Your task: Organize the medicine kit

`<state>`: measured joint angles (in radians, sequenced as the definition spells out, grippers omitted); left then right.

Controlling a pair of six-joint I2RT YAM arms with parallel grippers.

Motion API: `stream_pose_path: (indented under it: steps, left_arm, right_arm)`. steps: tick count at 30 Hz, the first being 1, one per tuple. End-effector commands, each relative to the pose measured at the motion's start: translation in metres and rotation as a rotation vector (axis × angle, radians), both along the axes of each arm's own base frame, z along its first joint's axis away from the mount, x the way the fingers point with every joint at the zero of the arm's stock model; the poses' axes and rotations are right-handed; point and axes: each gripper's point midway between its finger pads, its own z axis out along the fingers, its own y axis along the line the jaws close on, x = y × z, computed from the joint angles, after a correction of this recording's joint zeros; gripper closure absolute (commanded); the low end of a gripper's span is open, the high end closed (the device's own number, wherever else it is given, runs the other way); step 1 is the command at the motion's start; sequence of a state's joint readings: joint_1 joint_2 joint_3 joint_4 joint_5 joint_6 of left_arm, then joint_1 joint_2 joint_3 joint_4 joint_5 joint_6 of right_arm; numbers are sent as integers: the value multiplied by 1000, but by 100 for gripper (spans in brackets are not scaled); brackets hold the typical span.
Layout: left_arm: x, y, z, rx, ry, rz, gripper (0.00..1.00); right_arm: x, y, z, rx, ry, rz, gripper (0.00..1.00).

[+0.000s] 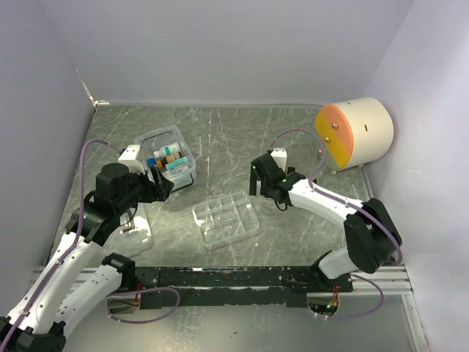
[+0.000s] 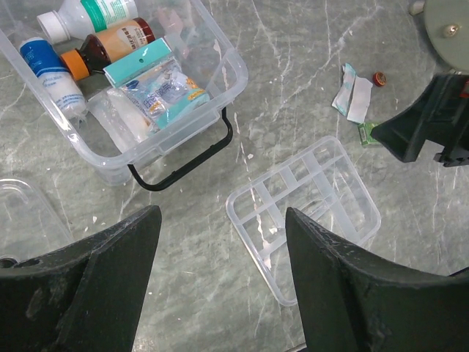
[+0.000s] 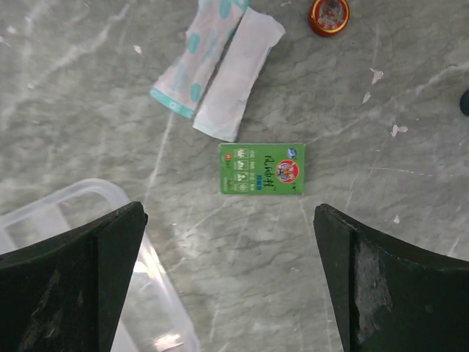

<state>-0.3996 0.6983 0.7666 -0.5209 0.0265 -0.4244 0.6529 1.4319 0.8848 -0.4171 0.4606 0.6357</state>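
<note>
The medicine kit's clear box [image 1: 157, 136] [image 2: 236, 71] stands open at the back left. It holds bottles [image 2: 110, 44] and a blue packet [image 2: 157, 84], and its black wire latch [image 2: 187, 160] hangs at the front. The clear divided tray [image 1: 226, 218] [image 2: 308, 213] lies apart in the middle with nothing in it. My left gripper [image 1: 164, 183] [image 2: 221, 220] is open above the bare table between box and tray. My right gripper [image 1: 257, 178] [image 3: 229, 220] is open and holds nothing. It hovers over a green packet [image 3: 261, 168] [image 2: 366, 133], two white sachets [image 3: 220, 70] and a small red tin [image 3: 329, 15].
A clear lid [image 2: 22, 213] lies left of the left gripper. A large cream-and-orange cylinder [image 1: 355, 133] lies on its side at the back right. Walls close in the table on three sides.
</note>
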Motion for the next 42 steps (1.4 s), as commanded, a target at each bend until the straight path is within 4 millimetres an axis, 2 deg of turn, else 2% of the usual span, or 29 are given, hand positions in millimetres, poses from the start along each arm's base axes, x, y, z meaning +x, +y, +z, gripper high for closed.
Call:
stream_pose_path:
  steps: [1,4,10,16,21,24,31,35,42]
  left_arm:
    - [-2,-4,3,-5,-17,-28,21]
    - [-2,-3,2,-1,-11,-23,21]
    - [-1,-4,-2,5,4,-28,21]
    - [-1,-7,0,-3,-2,-43,21]
    - [-2,-6,3,-7,-13,-39,21]
    - [-2,-7,3,-9,-14,-42,21]
    - [-1,-8,1,-4,-7,-47,21]
    - [0,-7,0,-1,-2,-43,21]
    - [0,-8,-1,-3,0,-45,21]
  right_arm:
    - [-1,-13,-22,-99,58,70,0]
    - [-4,-13,-35,-87,84,85,0]
    - [-3,-35,-49,-66,104,14,1]
    - [-4,-28,-66,-22,164,84,6]
    - [-3,-23,-71,24,163,85,11]
    - [4,-34,-72,35,163,42,14]
    - [4,-31,-70,86,180,-10,20]
    - [-1,-26,-65,120,187,-3,29]
    - [-30,-33,-68,106,276,22,42]
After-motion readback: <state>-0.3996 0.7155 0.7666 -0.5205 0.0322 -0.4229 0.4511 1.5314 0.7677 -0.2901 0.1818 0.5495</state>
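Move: The green medicine box lies flat under my open right fingers, about 3 cm ahead, 2 cm to the right and 7 cm below. Its neighbours on the table are the white strips, some 10 cm ahead and 2 cm left of my right hand, the red cap 12 cm ahead and 5 cm right, and the divided tray 13 cm left and 4 cm back. From my left hand the box is roughly 31 cm right, 9 cm ahead and 21 cm down. I lower my right hand about 6.5 cm to the table around the green box, edging roughly 3 cm to the right and tipping the fingers some 10 degrees more steeply down. Once low, I narrow the wide-open fingers to a little over half, shift slightly forward, then draw back a centimetre or so, with the left-hand finger against the box's side. ##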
